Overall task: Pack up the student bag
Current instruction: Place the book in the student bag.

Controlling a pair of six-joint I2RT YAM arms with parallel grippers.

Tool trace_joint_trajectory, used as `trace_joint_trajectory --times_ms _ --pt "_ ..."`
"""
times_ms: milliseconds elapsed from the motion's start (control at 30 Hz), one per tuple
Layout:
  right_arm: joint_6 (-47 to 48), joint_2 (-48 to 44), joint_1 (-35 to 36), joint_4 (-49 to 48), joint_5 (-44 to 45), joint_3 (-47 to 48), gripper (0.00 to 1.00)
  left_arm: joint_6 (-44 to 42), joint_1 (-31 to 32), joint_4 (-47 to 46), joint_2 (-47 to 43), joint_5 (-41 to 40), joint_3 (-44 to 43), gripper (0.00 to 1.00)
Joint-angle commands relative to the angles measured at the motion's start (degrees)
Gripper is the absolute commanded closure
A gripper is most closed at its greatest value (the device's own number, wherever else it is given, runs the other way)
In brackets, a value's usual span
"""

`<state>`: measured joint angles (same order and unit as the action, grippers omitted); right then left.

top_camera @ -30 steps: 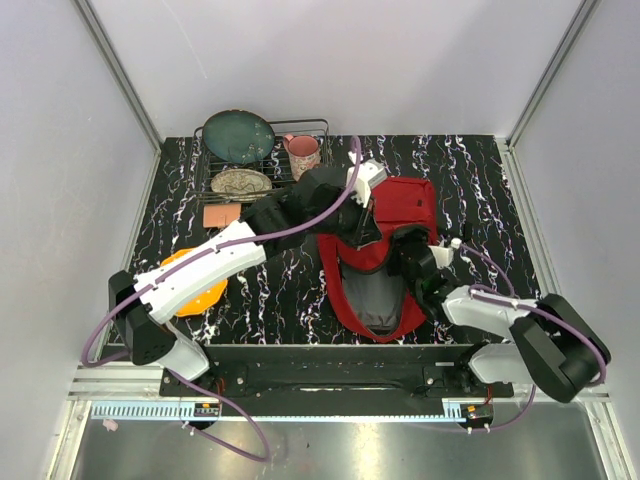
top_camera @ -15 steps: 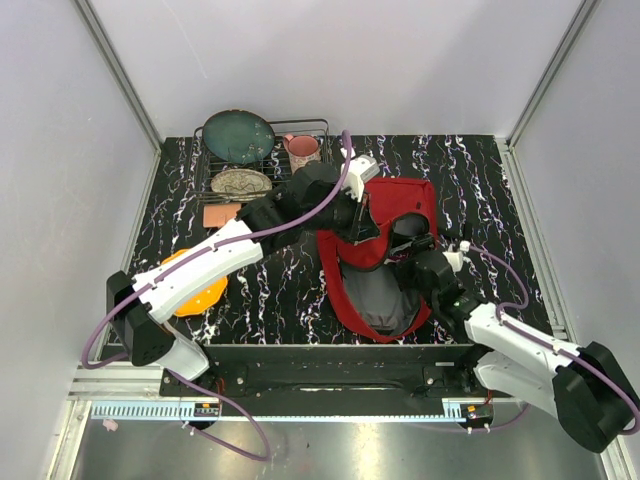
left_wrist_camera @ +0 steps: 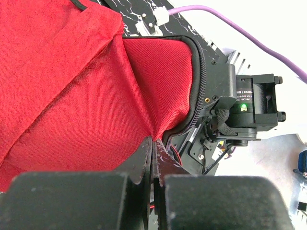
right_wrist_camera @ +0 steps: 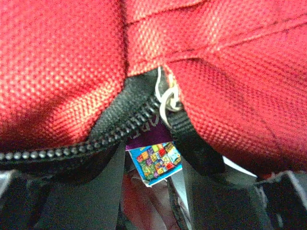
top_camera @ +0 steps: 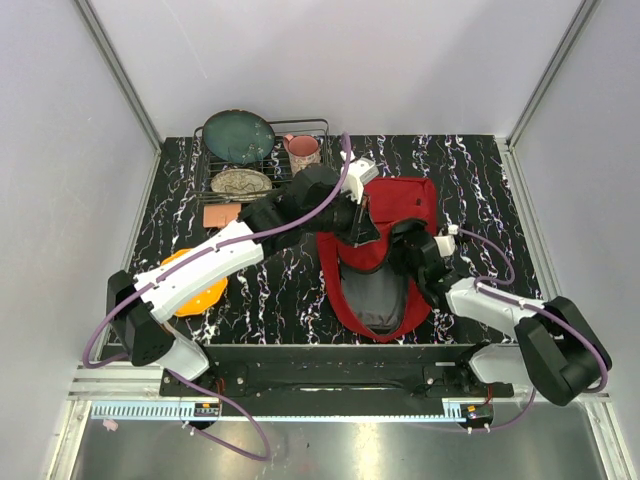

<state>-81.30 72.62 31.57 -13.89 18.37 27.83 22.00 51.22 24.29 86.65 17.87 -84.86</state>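
Observation:
The student bag, dark red with a black zip, lies right of centre with its mouth open toward me. My left gripper is shut on the bag's red rim fabric and holds it up. My right gripper is pushed in at the bag's mouth. In the right wrist view red fabric, black zip teeth and a metal ring drape over its fingers. A small purple and blue patterned pack sits between the jaws, which stand apart. I cannot tell whether they grip it.
A wire rack at the back left holds a dark green plate, a patterned dish and a pink mug. A pink pad and an orange disc lie left of the bag.
My right arm swung out long and folded back, while its gripper stayed at the bag's mouth. My left gripper has kept its hold on the rim, shifted slightly left.

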Motion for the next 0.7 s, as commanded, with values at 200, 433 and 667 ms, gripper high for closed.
trace_joint_trajectory --times_ms 200,433,667 --pt "14.6 -23.4 -0.8 6.8 -18.2 -7.9 0.24 0.1 -0.2 -2.9 -4.4 2.0 1.5 1.0" --pt "9.9 -63.0 -0.5 50.4 -13.5 -6.7 0.23 -0.6 -0.4 -2.7 -3.3 3.7 2.1 1.0" --pt "8.9 -66.7 -0.5 69.1 -4.4 4.2 0.23 -4.9 -0.3 7.2 -3.4 5.2 5.2 0.24"
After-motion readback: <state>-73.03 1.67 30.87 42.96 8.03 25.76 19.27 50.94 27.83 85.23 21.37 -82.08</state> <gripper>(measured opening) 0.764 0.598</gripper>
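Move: The right hand is inside the student bag with nothing held; the book lies roughly 6 cm ahead, 1 cm left and 5 cm below it. The open mouth's middle is about 13 cm back, 7 cm left and 6 cm down. The left hand pinches the flap edge at its fingertips, with that mouth some 5 cm back, 5 cm right and 25 cm below, and the book about 15 cm forward, 11 cm right and 24 cm down. Back and up out of the bag, then also to the right, the right hand withdraws quickly with nothing in its slightly widened fingers, some 17 cm back in all, climbing about 10 cm before dipping a little, and turning counter-clockwise. The left hand stays almost in place, then opens at the end and lets go of the flap edge as it eases slightly down and back. ##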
